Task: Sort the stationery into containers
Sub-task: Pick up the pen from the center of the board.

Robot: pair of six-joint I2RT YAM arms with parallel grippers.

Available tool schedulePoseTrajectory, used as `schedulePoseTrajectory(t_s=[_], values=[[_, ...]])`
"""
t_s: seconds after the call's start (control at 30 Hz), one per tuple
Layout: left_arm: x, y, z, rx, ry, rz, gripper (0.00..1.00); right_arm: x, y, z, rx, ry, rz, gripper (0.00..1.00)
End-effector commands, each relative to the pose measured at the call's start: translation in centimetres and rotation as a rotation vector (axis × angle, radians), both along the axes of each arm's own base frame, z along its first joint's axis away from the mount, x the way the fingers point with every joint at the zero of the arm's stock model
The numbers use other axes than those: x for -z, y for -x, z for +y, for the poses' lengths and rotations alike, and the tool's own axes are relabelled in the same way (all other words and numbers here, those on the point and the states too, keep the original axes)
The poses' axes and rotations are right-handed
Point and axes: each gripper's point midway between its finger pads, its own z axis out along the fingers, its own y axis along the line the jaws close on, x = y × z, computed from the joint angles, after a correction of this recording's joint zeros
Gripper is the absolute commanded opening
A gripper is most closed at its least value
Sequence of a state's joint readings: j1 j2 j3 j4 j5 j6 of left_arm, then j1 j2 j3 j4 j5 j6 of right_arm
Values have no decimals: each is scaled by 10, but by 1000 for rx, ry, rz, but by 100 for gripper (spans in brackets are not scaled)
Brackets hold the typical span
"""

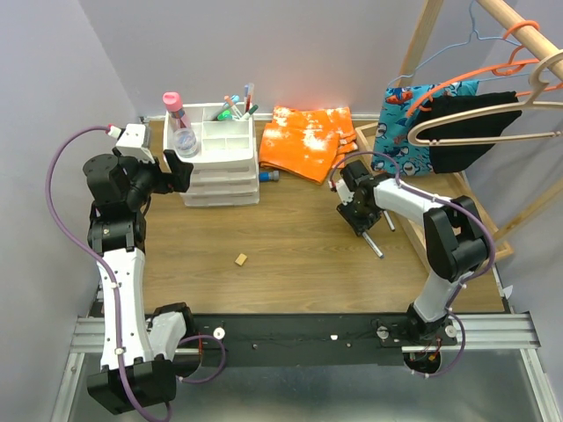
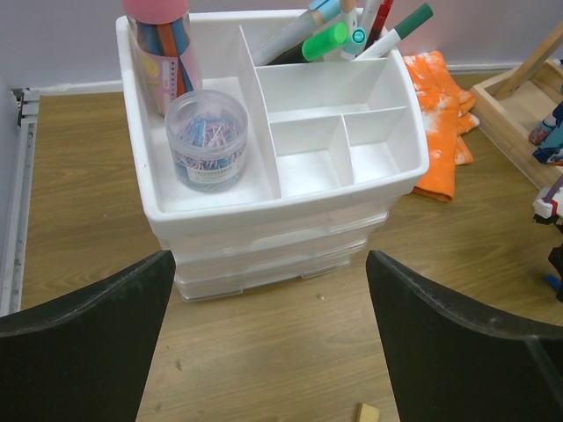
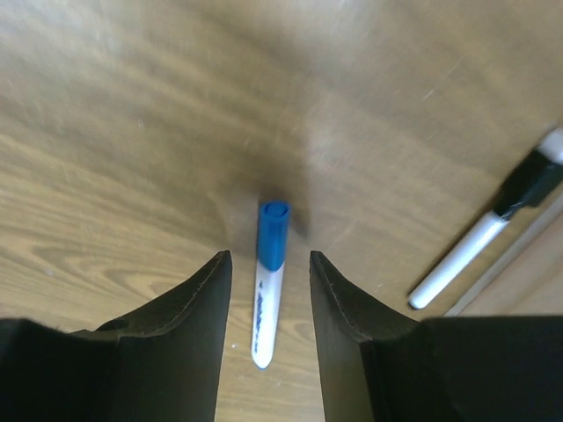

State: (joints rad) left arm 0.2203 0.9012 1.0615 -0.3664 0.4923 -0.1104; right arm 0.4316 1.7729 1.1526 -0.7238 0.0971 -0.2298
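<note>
A white pen with a blue cap (image 3: 268, 286) lies flat on the wooden table. My right gripper (image 3: 269, 257) is open and straddles it, with a gap on each side between finger and pen. A second white pen with a black cap (image 3: 482, 239) lies to its right. In the top view the right gripper (image 1: 359, 220) hangs over the table right of centre. The white three-drawer unit (image 1: 222, 176) stands at the back left. It holds a pink-capped bottle (image 2: 161, 48) and several pens (image 2: 339, 31). My left gripper (image 2: 268, 255) is open and empty in front of the unit.
An orange cloth (image 1: 303, 141) lies beside the unit, with a small blue-capped tube (image 1: 271, 178) at its near edge. A tub of paper clips (image 2: 207, 141) sits in the top tray. A small wooden block (image 1: 240, 259) lies mid-table. A wooden tray (image 1: 484, 224) and a clothes rack stand at the right.
</note>
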Motion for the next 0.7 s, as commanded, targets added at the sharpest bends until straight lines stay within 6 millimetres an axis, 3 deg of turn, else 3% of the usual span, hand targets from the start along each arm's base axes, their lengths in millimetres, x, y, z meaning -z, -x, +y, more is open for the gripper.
schedulePoseTrajectory(t_s=[0.0,0.23,0.43,0.57,0.6,0.67], values=[[0,2,-3,15,1,-10,99,1,17,-5,-7,-9,42,47],[1,3,-3,13,4,-8,99,12,23,-12,-8,-2,75,41],[0,4,-3,13,0,-13,99,17,19,-5,-41,-41,86,21],[-1,4,-3,15,0,-13,99,-1,8,12,-44,-113,69,4],[-2,3,-3,16,0,-15,99,-19,-8,24,-47,-155,26,2],[-3,3,-3,14,-6,-19,99,-48,-15,44,-61,-241,1,1]])
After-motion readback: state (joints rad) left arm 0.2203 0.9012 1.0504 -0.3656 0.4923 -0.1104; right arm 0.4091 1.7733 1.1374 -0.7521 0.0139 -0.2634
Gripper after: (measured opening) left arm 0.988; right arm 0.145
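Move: The blue-capped pen lies almost under the right hand, its middle about 3 cm back, 2 cm to the right and 1 cm below. The black-capped pen is roughly 5 cm ahead of the hand and 7 cm to its right; beyond, the wooden tray's middle is some 11 cm ahead and 22 cm right. From the left hand the blue-capped pen is about 48 cm right, 4 cm back and 31 cm below. The right fingers, half open and pointing down, shut on the blue-capped pen and pinch it near where cap meets barrel. They get there by easing about 1.5 cm back, with about 1 cm down and a little right, then stay while closing; at the very end the hand starts up and left by under 1 cm. ##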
